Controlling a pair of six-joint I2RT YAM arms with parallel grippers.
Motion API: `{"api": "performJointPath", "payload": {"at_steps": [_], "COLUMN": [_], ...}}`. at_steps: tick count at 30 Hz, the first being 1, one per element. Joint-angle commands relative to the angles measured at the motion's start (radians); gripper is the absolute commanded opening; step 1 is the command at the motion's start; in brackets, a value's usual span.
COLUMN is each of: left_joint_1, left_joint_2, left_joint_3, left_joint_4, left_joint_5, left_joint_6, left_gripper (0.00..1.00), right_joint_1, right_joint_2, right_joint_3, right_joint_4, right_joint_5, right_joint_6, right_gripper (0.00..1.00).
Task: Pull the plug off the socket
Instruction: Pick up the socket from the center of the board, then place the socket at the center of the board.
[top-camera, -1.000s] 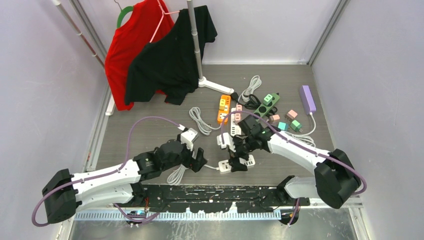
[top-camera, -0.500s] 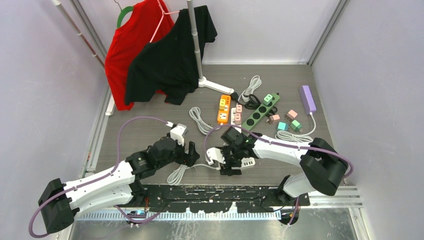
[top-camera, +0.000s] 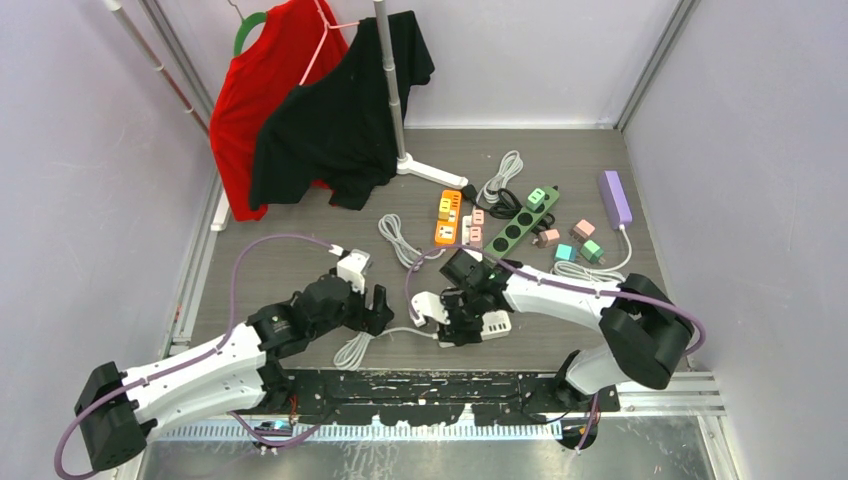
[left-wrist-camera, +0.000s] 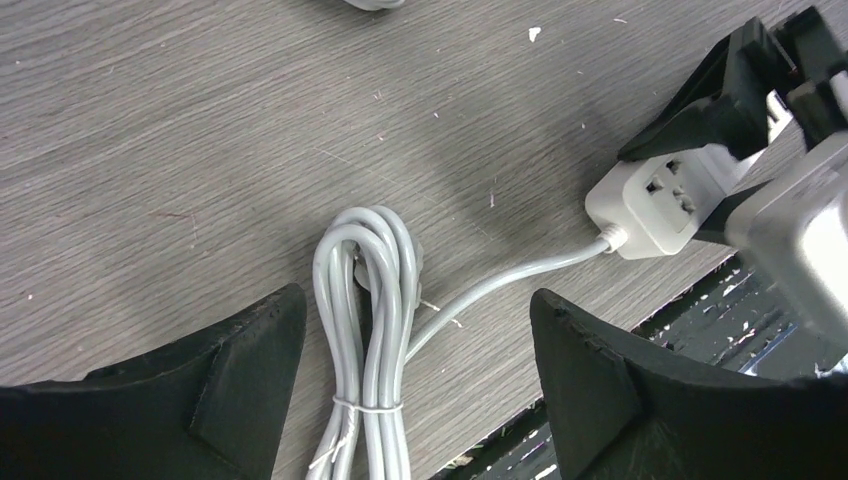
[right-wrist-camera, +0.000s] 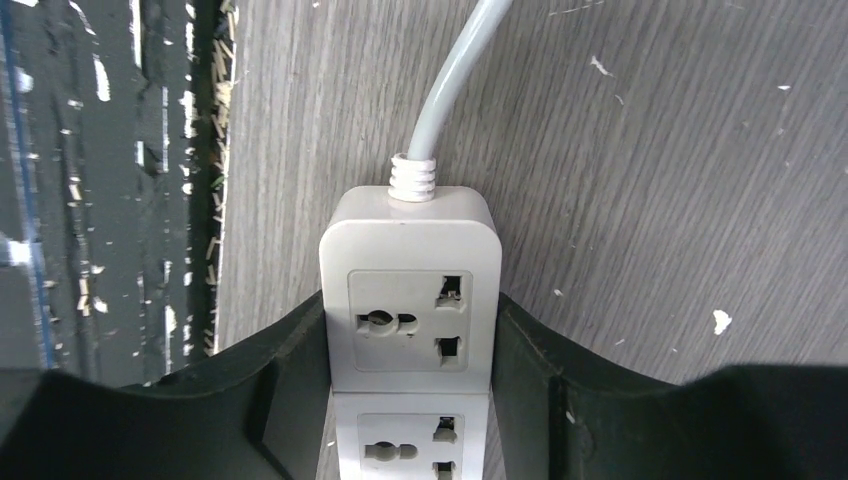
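Note:
A white socket strip (right-wrist-camera: 410, 300) lies near the table's front edge, also seen in the top view (top-camera: 496, 325) and in the left wrist view (left-wrist-camera: 655, 205). My right gripper (right-wrist-camera: 410, 335) is shut on its cable end, one finger pressed against each long side. Two outlets show between the fingers and both are empty. The plug is hidden. The strip's grey cable (right-wrist-camera: 450, 80) runs to a tied coil (left-wrist-camera: 375, 300). My left gripper (left-wrist-camera: 415, 300) hangs open just above that coil, holding nothing; the top view shows it (top-camera: 378, 305) left of the strip.
Behind the strip lie an orange strip (top-camera: 447, 217) and a green strip (top-camera: 520, 222) with small coloured adapters, a purple strip (top-camera: 616, 198) and more coiled cables (top-camera: 398, 240). A clothes stand (top-camera: 392, 90) with red and black shirts is at the back left. The black front rail (top-camera: 430, 385) is close by.
My right gripper has moved left to the strip's cable end and closed from wide open onto its sides. The left gripper has drawn back slightly to the left, staying open.

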Motion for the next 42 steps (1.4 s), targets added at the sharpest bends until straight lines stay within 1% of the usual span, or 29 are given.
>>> {"api": "performJointPath", "payload": {"at_steps": [1,3,5,9,13,16,22,24,26,29,32,35,40,42], "left_joint_1": [0.012,0.019,0.025,0.031,0.033,0.034,0.034,0.034,0.034,0.033,0.033,0.032,0.033,0.033], "left_joint_2": [-0.038,-0.052,-0.058,-0.061,-0.051,-0.039,-0.058,-0.069,-0.078,-0.091,-0.109,-0.119,-0.120,-0.122], "left_joint_3": [0.077,0.121,0.176,0.306,0.405,0.424,0.368,0.359,0.356,0.358,0.351,0.349,0.351,0.350], "left_joint_4": [-0.043,-0.085,-0.152,-0.296,-0.401,-0.436,-0.415,-0.401,-0.388,-0.393,-0.386,-0.383,-0.383,-0.382], "left_joint_5": [0.008,0.024,0.036,0.028,-0.002,-0.013,0.034,0.037,0.036,0.033,0.038,0.041,0.044,0.047], "left_joint_6": [0.043,0.066,0.102,0.192,0.285,0.346,0.329,0.326,0.326,0.328,0.328,0.328,0.330,0.330], "left_gripper": [0.82,0.82,0.82,0.82,0.82,0.82,0.82,0.82,0.82,0.82,0.82,0.82,0.82,0.82], "right_joint_1": [-0.071,-0.132,-0.214,-0.394,-0.524,-0.560,-0.683,-0.749,-0.830,-0.952,-1.024,-1.052,-1.068,-1.075], "right_joint_2": [-0.081,-0.122,-0.179,-0.330,-0.404,-0.403,-0.314,-0.277,-0.242,-0.180,-0.096,-0.008,0.181,0.263], "right_joint_3": [0.089,0.123,0.153,0.162,0.230,0.310,0.588,0.679,0.735,0.780,0.815,0.826,0.846,0.869], "right_joint_4": [-0.123,-0.189,-0.241,-0.234,-0.264,-0.304,-0.401,-0.379,-0.295,-0.156,-0.049,0.044,0.110,0.110], "right_joint_5": [-0.135,-0.185,-0.251,-0.327,-0.325,-0.296,-0.283,-0.289,-0.275,-0.202,-0.119,-0.015,0.087,0.116], "right_joint_6": [-0.028,-0.038,-0.037,0.017,0.079,0.101,0.147,0.193,0.289,0.395,0.461,0.480,0.465,0.455], "right_gripper": [0.06,0.02,0.01,0.01,0.01,0.01,0.01,0.01,0.01,0.01,0.01,0.01,0.01,0.01]}}
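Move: The right gripper already has the white socket between its fingers, low over the near edge of the board. The purple socket, marking the place it is taken to, lies about 29 cm ahead and 35 cm to the right. The loose plugs sit some 19 cm ahead and 25 cm right, and the green socket about 24 cm ahead and 14 cm right. From the empty left gripper, the purple socket is roughly 26 cm ahead, 51 cm right and 8 cm lower. Keep the right fingers closed on the white socket and lift it up, then sweep it forward and right towards the purple socket, about 30 cm each way, rising to some 30 cm before sinking about 8. Turn the wrist clockwise some 80 degrees on the way, so the cable end points away from the base. Raise the open left gripper about 10 cm, drawing it slightly left. ##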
